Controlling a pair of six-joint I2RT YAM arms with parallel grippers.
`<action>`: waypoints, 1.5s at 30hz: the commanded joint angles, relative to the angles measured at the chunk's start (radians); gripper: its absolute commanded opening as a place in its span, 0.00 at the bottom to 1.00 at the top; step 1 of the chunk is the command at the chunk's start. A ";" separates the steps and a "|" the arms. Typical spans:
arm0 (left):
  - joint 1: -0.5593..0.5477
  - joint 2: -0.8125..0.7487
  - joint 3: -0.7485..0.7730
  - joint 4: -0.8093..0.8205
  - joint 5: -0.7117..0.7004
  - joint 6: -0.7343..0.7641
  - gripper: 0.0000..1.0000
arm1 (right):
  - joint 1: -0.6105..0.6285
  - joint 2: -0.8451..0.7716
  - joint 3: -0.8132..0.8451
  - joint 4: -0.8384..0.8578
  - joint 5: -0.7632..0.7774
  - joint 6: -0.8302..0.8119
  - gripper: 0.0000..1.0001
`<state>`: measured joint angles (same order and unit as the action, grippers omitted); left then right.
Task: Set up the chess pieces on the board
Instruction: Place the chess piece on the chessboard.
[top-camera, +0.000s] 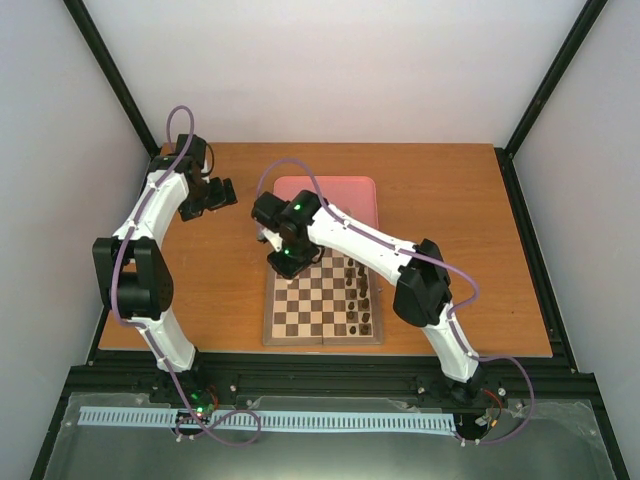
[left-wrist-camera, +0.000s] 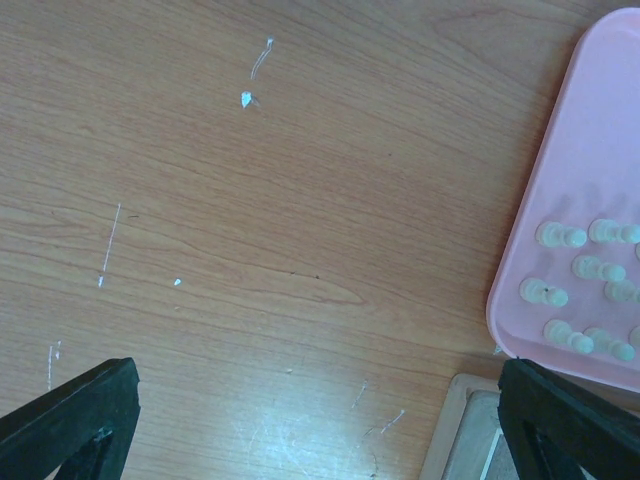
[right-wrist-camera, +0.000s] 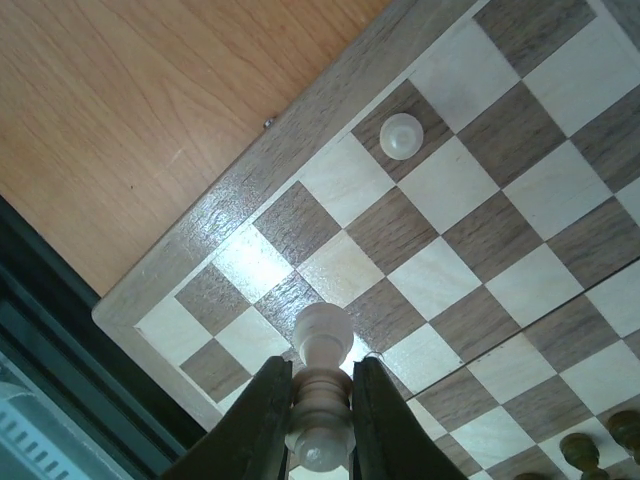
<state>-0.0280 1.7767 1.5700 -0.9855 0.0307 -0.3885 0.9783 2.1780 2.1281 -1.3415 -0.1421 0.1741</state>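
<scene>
My right gripper (right-wrist-camera: 322, 372) is shut on a cream chess piece (right-wrist-camera: 325, 330), gripping it by the stem just above the board (right-wrist-camera: 250, 170) near its corner. One cream pawn (right-wrist-camera: 402, 135) stands on a dark square near the board's edge. In the top view the right gripper (top-camera: 285, 256) hangs over the far left corner of the board (top-camera: 300, 312). My left gripper (left-wrist-camera: 320, 440) is open over bare table, left of the pink tray (left-wrist-camera: 560, 150), where several cream pieces (left-wrist-camera: 560, 236) lie. The left gripper (top-camera: 207, 195) holds nothing.
Dark brown pieces (top-camera: 360, 300) stand along the board's right side, with some of these dark pieces (right-wrist-camera: 580, 450) showing at the lower right of the right wrist view. The pink tray (top-camera: 340, 190) sits just beyond the board. A board corner (left-wrist-camera: 455, 430) lies beside my left gripper's right finger (left-wrist-camera: 560, 420).
</scene>
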 joint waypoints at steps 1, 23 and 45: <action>0.000 -0.006 0.022 0.018 0.010 0.008 1.00 | 0.021 -0.058 -0.055 0.067 0.028 0.011 0.04; 0.001 -0.033 -0.011 0.029 0.012 0.002 1.00 | 0.047 0.088 -0.001 0.147 0.061 -0.018 0.04; 0.001 -0.035 -0.018 0.029 0.007 0.006 1.00 | 0.049 0.172 0.049 0.128 0.089 -0.042 0.05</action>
<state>-0.0280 1.7683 1.5467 -0.9653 0.0341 -0.3885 1.0164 2.3302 2.1460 -1.1942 -0.0631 0.1459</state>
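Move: The right hand already holds a white chess piece upright. The light square it is bound for, in the board's left-hand file, lies about 4 cm left, 2 cm ahead and 11 cm below. The placed white piece stands 3 cm beyond that square. The two files of dark pieces are centred some 15 cm right and 1 cm ahead, the pink tray 21 cm ahead and 7 cm right. From the left hand the square is roughly 17 cm back and 19 cm right. Down about 6 cm in all, the right hand lowers the held white piece towards the light square just short of the placed one. After a small first dip it shifts some 3 cm left and a little forward, nearly level, then sinks more slowly with only slight drift, fingertips tipping about 5 degrees forward and the fingers keeping their grip. ##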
